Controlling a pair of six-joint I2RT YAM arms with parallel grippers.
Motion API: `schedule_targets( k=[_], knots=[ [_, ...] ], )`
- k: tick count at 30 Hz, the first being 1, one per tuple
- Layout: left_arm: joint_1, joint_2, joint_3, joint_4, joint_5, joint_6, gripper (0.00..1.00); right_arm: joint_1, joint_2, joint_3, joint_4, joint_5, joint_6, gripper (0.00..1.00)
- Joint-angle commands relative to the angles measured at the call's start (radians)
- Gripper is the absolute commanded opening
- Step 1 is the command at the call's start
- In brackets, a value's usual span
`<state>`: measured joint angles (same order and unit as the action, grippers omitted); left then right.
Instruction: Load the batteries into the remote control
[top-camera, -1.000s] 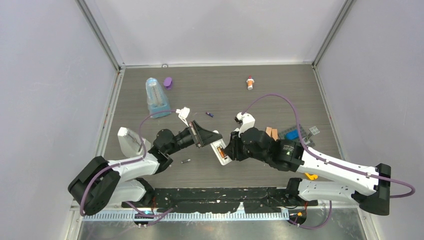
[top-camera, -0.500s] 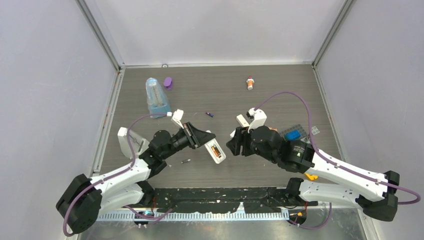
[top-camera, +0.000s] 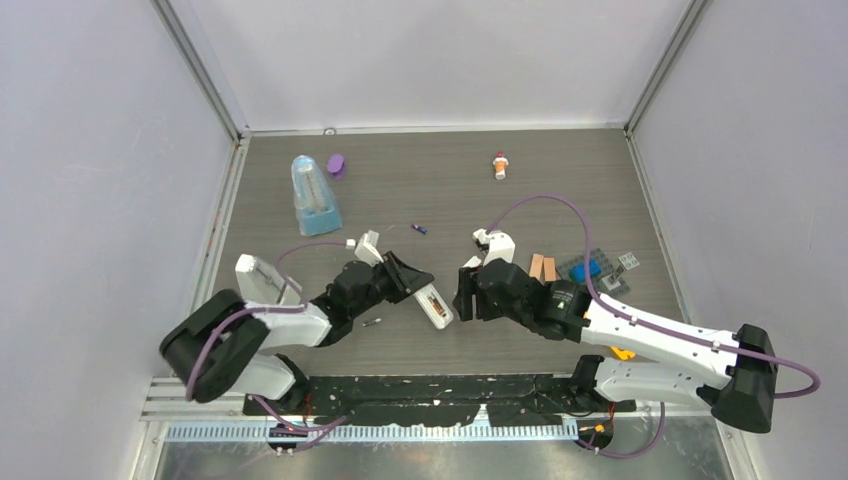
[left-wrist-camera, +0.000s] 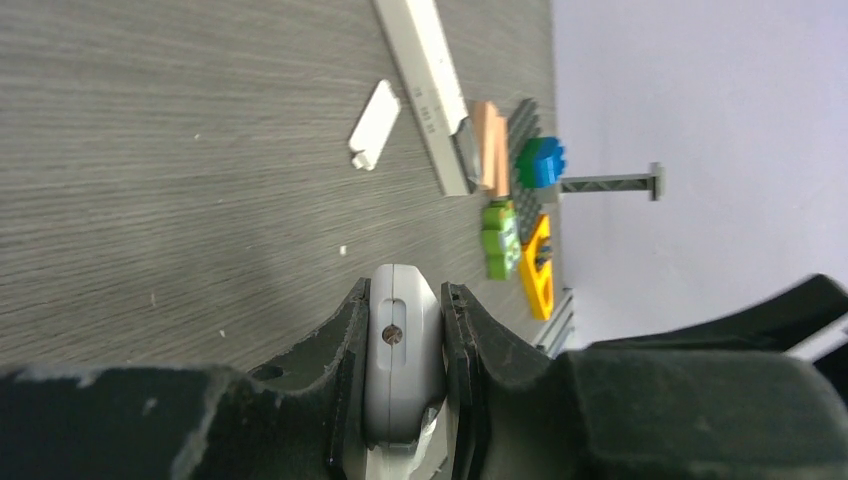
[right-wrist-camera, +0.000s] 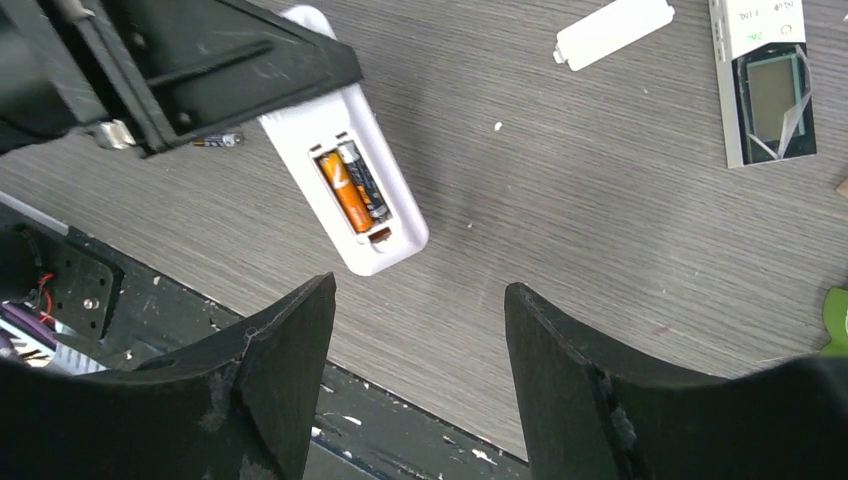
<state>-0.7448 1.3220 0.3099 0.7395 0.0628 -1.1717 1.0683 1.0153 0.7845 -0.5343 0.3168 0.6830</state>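
Observation:
My left gripper (top-camera: 412, 286) (left-wrist-camera: 405, 292) is shut on one end of the remote control (top-camera: 435, 306) (left-wrist-camera: 401, 345), a white handset held just above the table. Its back faces up with the compartment uncovered. An orange battery (right-wrist-camera: 343, 191) and a dark battery (right-wrist-camera: 366, 183) lie side by side inside it. My right gripper (top-camera: 463, 293) (right-wrist-camera: 418, 288) stands open just right of the remote (right-wrist-camera: 372, 235), with nothing between its fingers. A dark battery (top-camera: 371, 322) (right-wrist-camera: 216, 142) lies on the table below the left gripper. A purple battery (top-camera: 420, 229) lies farther back.
The loose white compartment cover (right-wrist-camera: 613, 30) (left-wrist-camera: 375, 124) lies beside a white bar with a screen (right-wrist-camera: 765, 85) (left-wrist-camera: 428, 95). Toy bricks (top-camera: 588, 268) (left-wrist-camera: 540, 165) sit at right, a red-and-white bottle (top-camera: 500, 165) at the back, a clear blue container (top-camera: 312, 196) back left.
My right gripper has opened. The left gripper keeps hold of the remote, which has come down closer to the table.

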Motion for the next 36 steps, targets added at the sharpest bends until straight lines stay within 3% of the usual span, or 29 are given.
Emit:
schedule_targets(
  k=[1, 9, 14, 20, 21, 22, 24, 30, 33, 36],
  knots=[
    [-0.054, 0.145, 0.055, 0.259, -0.118, -0.020, 0.00, -0.008, 0.023, -0.004, 0.013, 0.044, 0.046, 0.68],
    [-0.088, 0.371, 0.018, 0.452, -0.252, -0.084, 0.19, -0.074, 0.103, -0.005, -0.024, 0.039, 0.090, 0.68],
    [-0.088, 0.445, -0.040, 0.586, -0.281, -0.090, 0.44, -0.100, 0.112, -0.017, 0.004, 0.025, 0.086, 0.68],
    [-0.088, 0.422, -0.075, 0.557, -0.281, -0.077, 0.70, -0.153, 0.156, -0.007, 0.036, 0.007, 0.051, 0.68],
    [-0.088, 0.410, -0.079, 0.528, -0.283, -0.083, 0.74, -0.169, 0.173, -0.002, 0.043, 0.003, 0.039, 0.68],
    [-0.088, 0.388, -0.080, 0.486, -0.280, -0.101, 0.86, -0.177, 0.183, 0.001, 0.062, -0.011, 0.029, 0.68],
    [-0.088, 0.351, -0.077, 0.390, -0.272, -0.118, 0.93, -0.199, 0.218, 0.017, 0.096, -0.033, -0.003, 0.68],
    [-0.087, 0.178, -0.039, -0.034, -0.305, -0.145, 0.99, -0.242, 0.371, 0.106, 0.184, -0.068, -0.163, 0.63],
    [-0.087, 0.087, 0.012, -0.304, -0.335, -0.125, 1.00, -0.246, 0.464, 0.149, 0.215, -0.056, -0.264, 0.51],
    [-0.087, 0.024, 0.034, -0.438, -0.374, -0.120, 1.00, -0.246, 0.545, 0.191, 0.242, -0.027, -0.347, 0.45]
  ],
)
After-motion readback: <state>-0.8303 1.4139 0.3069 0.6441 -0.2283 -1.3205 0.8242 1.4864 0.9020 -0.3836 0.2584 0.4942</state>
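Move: The remote, batteries showing, is still held at one end by the left fingers, its middle about 4 cm back, 2 cm right and 2 cm below that hand; a loose battery lies roughly 9 cm back, 11 cm left and 9 cm below. The battery cover lies some 11 cm ahead of the right hand, 2 cm right and 12 cm below. A white handset is about 6 cm right of the cover; the remote is 6 cm left, 3 cm back and 4 cm below the right hand. The remote is lowered to the tabletop by the left hand, which sinks some 6 cm while turning about 10 degrees counter-clockwise, then spreads its fingers wide and lets go, staying low beside it. Meanwhile the empty right hand sinks, first drifting slightly right, then sweeps forward about 9 cm towards the battery cover, ending 8 cm lower, its fingers starting to close without having the cover between them. ##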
